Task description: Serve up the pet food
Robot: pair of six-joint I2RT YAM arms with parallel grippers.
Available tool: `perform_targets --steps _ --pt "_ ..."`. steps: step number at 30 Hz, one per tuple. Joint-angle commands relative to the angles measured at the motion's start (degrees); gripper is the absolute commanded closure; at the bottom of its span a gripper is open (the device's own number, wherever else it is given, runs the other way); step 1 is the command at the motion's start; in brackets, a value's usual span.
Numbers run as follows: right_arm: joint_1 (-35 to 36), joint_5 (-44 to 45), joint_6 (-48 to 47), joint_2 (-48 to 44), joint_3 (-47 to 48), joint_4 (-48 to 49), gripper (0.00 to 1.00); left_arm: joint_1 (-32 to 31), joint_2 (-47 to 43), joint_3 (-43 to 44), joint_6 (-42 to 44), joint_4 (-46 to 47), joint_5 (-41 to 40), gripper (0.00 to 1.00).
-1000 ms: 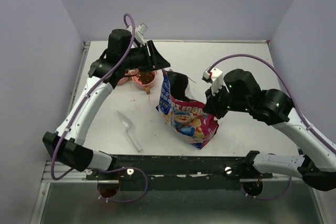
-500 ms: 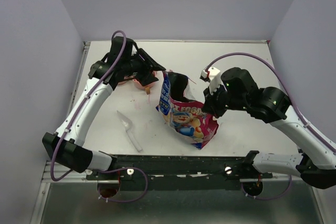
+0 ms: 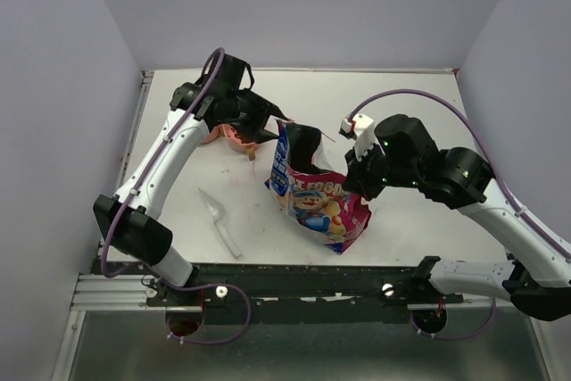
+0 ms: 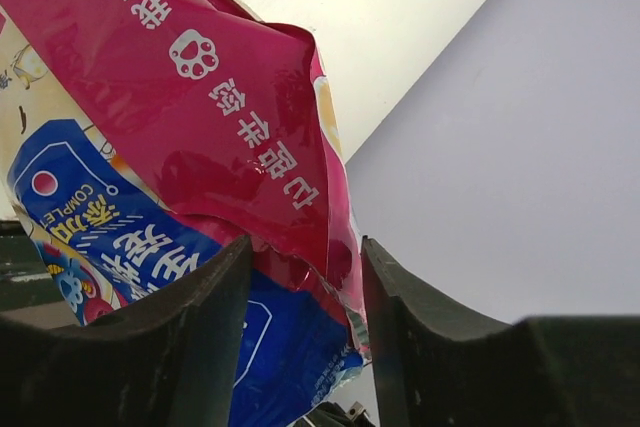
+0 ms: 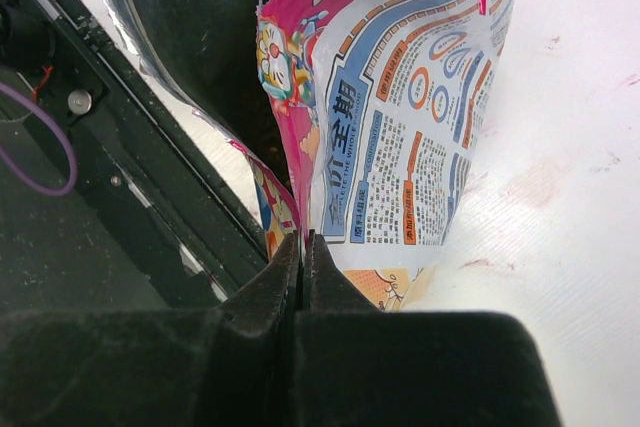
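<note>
The pink cartoon-printed bag (image 3: pixel 317 194) stands open-topped at the table's middle. My right gripper (image 3: pixel 357 183) is shut on its right edge; in the right wrist view the jaws (image 5: pixel 302 237) pinch the thin pink seam of the bag (image 5: pixel 400 147). My left gripper (image 3: pixel 270 128) is at the bag's upper left corner. Its jaws (image 4: pixel 305 247) stand open with the bag's (image 4: pixel 220 107) crumpled top edge between them, close to the right finger (image 4: pixel 420 337). The pet food does not show clearly: the bag's inside is dark and my left arm covers most of the pink bowl (image 3: pixel 234 138).
A clear plastic scoop (image 3: pixel 220 220) lies on the table left of the bag, toward the near edge. The black rail (image 3: pixel 312 278) runs along the front. Purple walls close the table in on three sides.
My left gripper has come down a little at the bag's upper left corner, and its wrist has turned. The right gripper holds the bag almost where it was.
</note>
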Motion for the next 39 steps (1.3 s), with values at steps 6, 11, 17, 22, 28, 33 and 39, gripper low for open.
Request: perform_targets --steps 6,11,17,22,28,33,39 --pt "0.3 4.7 -1.4 0.5 -0.4 -1.3 0.99 -1.9 1.4 3.5 -7.2 -5.6 -0.6 0.59" --pt "0.4 5.9 -1.6 0.3 -0.7 -1.7 0.99 -2.0 1.3 3.4 -7.2 -5.6 -0.9 0.77" --pt "0.3 8.2 -1.4 -0.7 -1.4 -2.3 1.0 -1.2 0.3 1.6 -5.6 -0.5 -2.7 1.0" --pt "0.3 20.9 -1.6 -2.6 -3.5 -4.6 1.0 2.0 -0.9 2.9 0.1 -2.8 -8.4 1.0" --pt "0.4 24.3 -4.4 -7.5 -5.3 -5.5 1.0 8.8 -8.1 -3.8 4.0 -1.1 -8.9 1.0" --pt "0.4 18.6 -7.8 -8.7 -5.5 -5.3 1.0 11.0 -12.4 -6.2 6.6 -0.1 -5.9 1.0" --pt "0.4 14.8 -9.8 -8.7 -2.0 -4.7 0.96 10.9 -16.8 -10.3 6.5 1.3 -1.0 1.0"
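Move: The left hand is half open astride the far-left rim of the pet food bag, within a couple of centimetres of its pads; the bag's middle is about 11 cm back, 10 cm right and 14 cm down. Some 25 cm lower, the filled bowl lies about 13 cm ahead and 8 cm left, the scoop 14 cm back and 17 cm left. From the right hand, which holds the bag's other rim end, the bag's middle is about 4 cm ahead, 9 cm left and 14 cm down. The left hand stays almost in place while its fingers close and pinch the bag's left rim, then eases a little forward before pulling away from the right hand, about 6 cm to the left and curving back to finish some 3 cm nearer the base. The right hand keeps its pinch on the opposite end and draws about 4 cm right and 2 cm forward, its fingers tilting up some 10 degrees, so that the two hands stretch the mouth between them. ##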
